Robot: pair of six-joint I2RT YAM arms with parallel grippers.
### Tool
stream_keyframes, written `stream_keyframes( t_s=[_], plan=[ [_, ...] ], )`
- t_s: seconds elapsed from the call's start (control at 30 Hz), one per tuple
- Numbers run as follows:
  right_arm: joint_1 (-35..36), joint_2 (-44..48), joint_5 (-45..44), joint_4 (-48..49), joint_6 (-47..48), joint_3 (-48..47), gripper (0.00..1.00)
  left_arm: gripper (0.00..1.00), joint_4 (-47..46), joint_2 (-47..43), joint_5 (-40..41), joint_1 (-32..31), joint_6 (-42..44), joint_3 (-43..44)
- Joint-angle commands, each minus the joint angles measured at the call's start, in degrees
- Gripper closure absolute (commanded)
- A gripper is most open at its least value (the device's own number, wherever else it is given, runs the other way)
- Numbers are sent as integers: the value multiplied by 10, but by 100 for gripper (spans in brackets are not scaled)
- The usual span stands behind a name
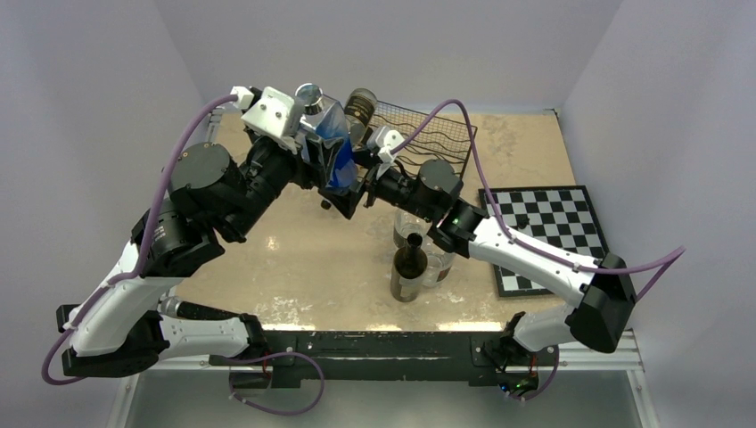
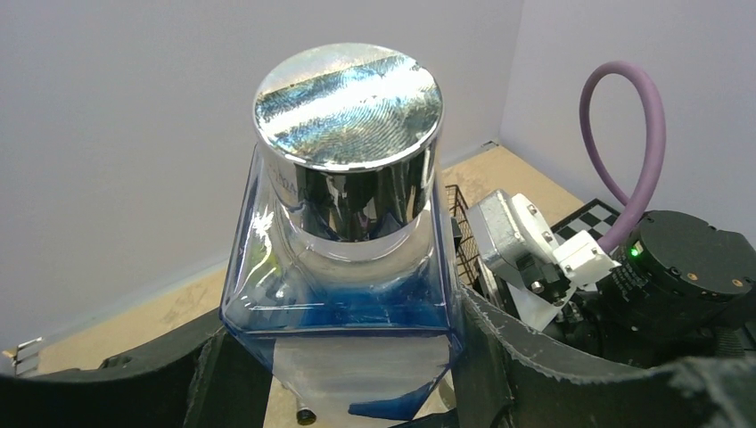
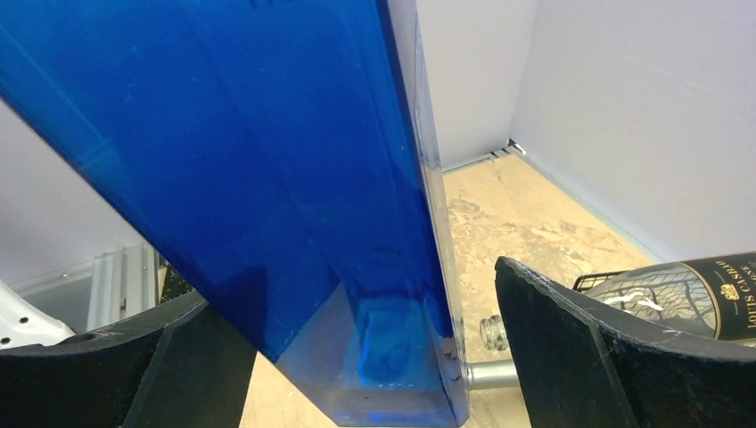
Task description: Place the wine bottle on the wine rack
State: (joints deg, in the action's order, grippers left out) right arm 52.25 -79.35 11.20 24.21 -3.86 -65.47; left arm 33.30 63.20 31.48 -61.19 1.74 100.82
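Note:
A blue square wine bottle (image 1: 332,143) with a chrome cap (image 2: 348,102) hangs above the table's back left. My left gripper (image 1: 314,141) is shut on it just below the shoulder, a finger on each side (image 2: 343,357). My right gripper (image 1: 354,189) stands open around the bottle's base (image 3: 357,294), with a clear gap at its right finger (image 3: 579,348). The black wire wine rack (image 1: 441,143) stands just right of them at the back. A dark labelled bottle (image 1: 361,104) lies on the rack's left end (image 3: 686,294).
A dark wine bottle (image 1: 410,267) stands upright near the table's front centre, with clear glasses (image 1: 435,265) beside and behind it. A black-and-white chessboard (image 1: 544,227) lies at the right. Grey walls close in the back and both sides.

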Motion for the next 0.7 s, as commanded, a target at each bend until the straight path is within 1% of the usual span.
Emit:
stream_keyframes(
  t_s=[0.0, 0.1, 0.13, 0.27, 0.3, 0.33, 0.4, 0.43, 0.47, 0.53, 0.57, 0.6, 0.63, 0.67],
  plan=[
    [5, -11, -16, 33, 24, -54, 1, 100, -177, -39, -33, -2, 11, -2],
    [5, -22, -21, 28, 31, -71, 2, 100, -185, -42, -34, -2, 13, -3],
    [5, -23, -24, 29, 33, -71, 4, 100, -186, -43, -35, -2, 13, -4],
    [5, -21, -38, 6, 35, -72, 24, 100, -187, -50, -32, -2, 13, -10],
    [5, -20, -41, 3, 35, -71, 26, 100, -187, -52, -30, -2, 13, -12],
    [5, -19, -43, 1, 35, -70, 23, 100, -189, -54, -30, -2, 14, -13],
    [5, -18, -50, -1, 56, -64, 8, 100, -194, -58, -28, -2, 15, -17],
    [5, -16, -53, 2, 61, -58, 3, 100, -196, -60, -28, -2, 18, -18],
    [5, -14, -55, 6, 67, -54, 1, 100, -196, -61, -29, -2, 20, -18],
    [5, -13, -57, 8, 76, -51, 2, 100, -197, -62, -27, -2, 23, -17],
    [5, -13, -58, 5, 80, -52, 5, 100, -198, -63, -26, -2, 24, -18],
    [5, -12, -59, 0, 86, -56, 14, 100, -198, -65, -26, -2, 24, -18],
    [6, -12, -61, -7, 94, -62, 28, 100, -200, -66, -25, -2, 25, -21],
    [6, -12, -75, -18, 98, -70, 44, 100, -202, -68, -21, -2, 26, -24]
  ],
)
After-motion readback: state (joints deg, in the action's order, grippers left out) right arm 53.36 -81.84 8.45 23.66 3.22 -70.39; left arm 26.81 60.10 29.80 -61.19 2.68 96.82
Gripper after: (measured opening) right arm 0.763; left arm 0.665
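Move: The left hand grips the tilted blue bottle by its upper part, so the bottle's middle lies about 7 cm below that hand and 2 cm right. From the right hand, open around the base, the middle is some 3 cm ahead, 4 cm left and 7 cm up. The clear bottle lying on the rack is roughly 25 cm ahead, 4 cm right and 24 cm down; the standing dark bottle is 9 cm back, 17 cm right and 27 cm down. Rising some 2 cm and edging forward-left, the right hand starts closing around the left-held blue bottle's base. ##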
